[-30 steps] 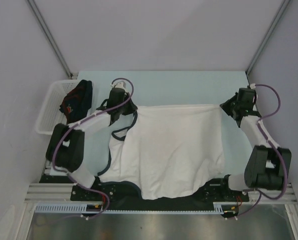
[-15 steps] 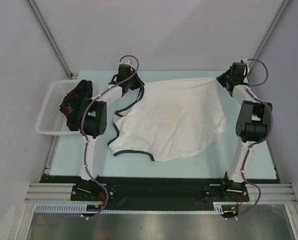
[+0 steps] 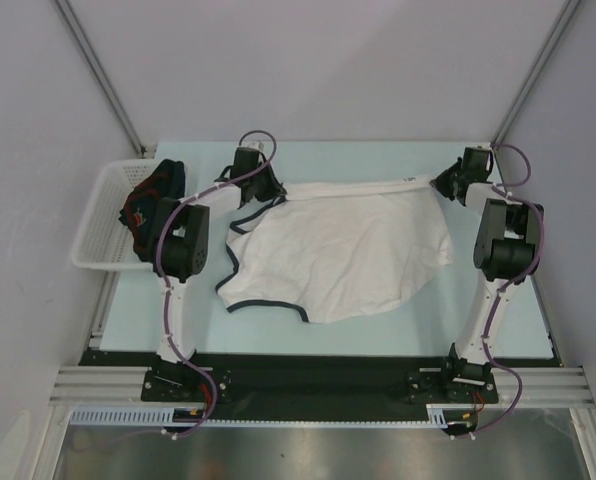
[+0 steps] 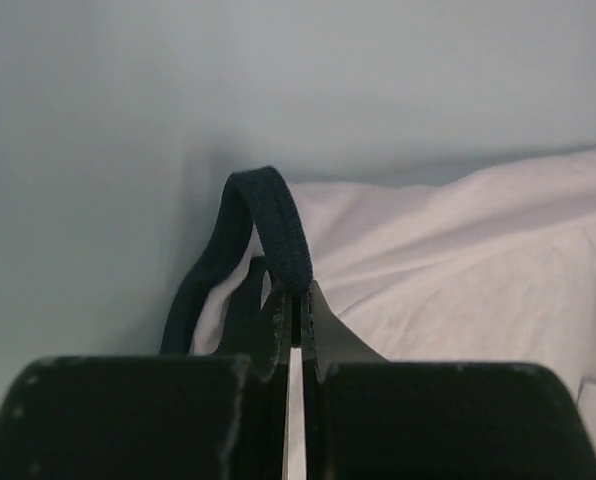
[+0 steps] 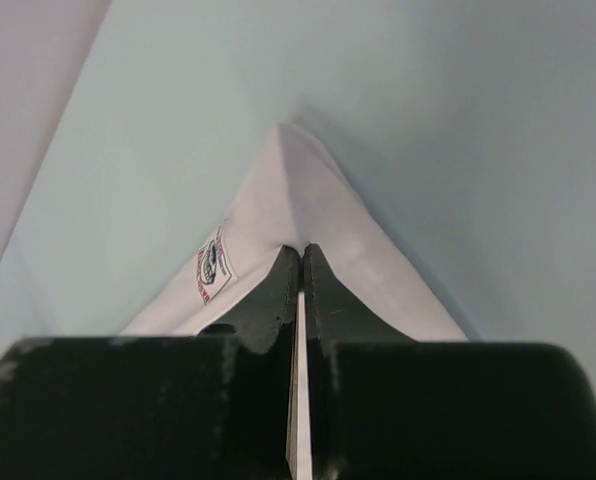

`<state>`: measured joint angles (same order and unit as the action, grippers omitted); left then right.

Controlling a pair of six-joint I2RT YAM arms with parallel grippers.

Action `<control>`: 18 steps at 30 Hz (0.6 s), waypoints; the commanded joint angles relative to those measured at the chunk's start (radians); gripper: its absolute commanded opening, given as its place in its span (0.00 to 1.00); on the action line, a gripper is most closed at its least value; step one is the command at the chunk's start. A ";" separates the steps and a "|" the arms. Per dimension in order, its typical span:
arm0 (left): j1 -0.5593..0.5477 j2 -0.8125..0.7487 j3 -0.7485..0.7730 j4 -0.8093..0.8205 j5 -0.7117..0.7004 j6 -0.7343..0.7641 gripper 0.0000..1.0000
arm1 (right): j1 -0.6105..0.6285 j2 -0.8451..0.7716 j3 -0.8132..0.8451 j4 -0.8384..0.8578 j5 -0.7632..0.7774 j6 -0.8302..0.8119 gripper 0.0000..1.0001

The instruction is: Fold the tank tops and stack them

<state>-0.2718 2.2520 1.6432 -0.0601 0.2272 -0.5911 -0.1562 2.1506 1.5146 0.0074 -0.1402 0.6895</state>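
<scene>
The white tank top (image 3: 343, 250) with dark trim lies spread across the far half of the table, its far edge pulled taut between both grippers. My left gripper (image 3: 268, 190) is shut on the underarm end of a dark-trimmed armhole at the far left corner. My right gripper (image 3: 445, 187) is shut on the white hem corner (image 5: 298, 195), where a small label (image 5: 211, 265) shows. The navy tank top (image 3: 154, 198) with dark-red trim is bunched in the basket at the left.
A white plastic basket (image 3: 98, 225) stands at the table's left edge. The enclosure's walls rise close behind and beside both grippers. Both arms stretch far out from their bases at the near edge.
Both arms have carried the white tank top from the near edge toward the far side, then lowered it. Its far edge now lies flatter and straighter than half a second ago.
</scene>
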 commanded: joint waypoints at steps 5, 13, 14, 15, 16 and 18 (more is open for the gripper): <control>-0.041 -0.287 -0.287 0.163 -0.046 0.034 0.00 | -0.029 -0.109 -0.059 0.011 -0.010 0.012 0.00; -0.113 -0.417 -0.450 0.184 -0.130 0.053 0.00 | -0.046 -0.112 -0.065 -0.049 0.010 0.016 0.00; -0.122 -0.425 -0.482 0.190 -0.134 0.048 0.00 | -0.048 -0.109 -0.065 -0.052 0.010 0.018 0.00; -0.127 -0.439 -0.494 0.197 -0.144 0.037 0.00 | -0.051 -0.107 -0.065 -0.055 0.011 0.018 0.00; -0.133 -0.446 -0.505 0.195 -0.156 0.034 0.00 | -0.052 -0.107 -0.065 -0.060 0.013 0.019 0.00; -0.150 -0.456 -0.536 0.187 -0.184 0.030 0.00 | -0.054 -0.101 -0.062 -0.067 0.014 0.022 0.00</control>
<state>-0.4103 1.8561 1.1446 0.1051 0.1135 -0.5674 -0.1959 2.0857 1.4506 -0.0486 -0.1555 0.7067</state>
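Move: My left hand already holds the tank top's far-left, navy-trimmed edge. The middle of the tank top's spread body lies about 20 cm back and 14 cm to its right, some 3 cm lower; the near-left trim corner is roughly 34 cm back and 13 cm left. From my right hand, which holds the far-right corner, the body's middle is about 24 cm back and 33 cm left, with the printed patch close by, some 5 cm left and level. With the trimmed edge still pinched, I draw my left hand back about 10 cm over the tank top lying below, lifting it some 4 cm along the way, easing slightly to the right, then starting to sink again. My right hand keeps its corner pinched and gives only 2 or 3 cm, back and a little right. ##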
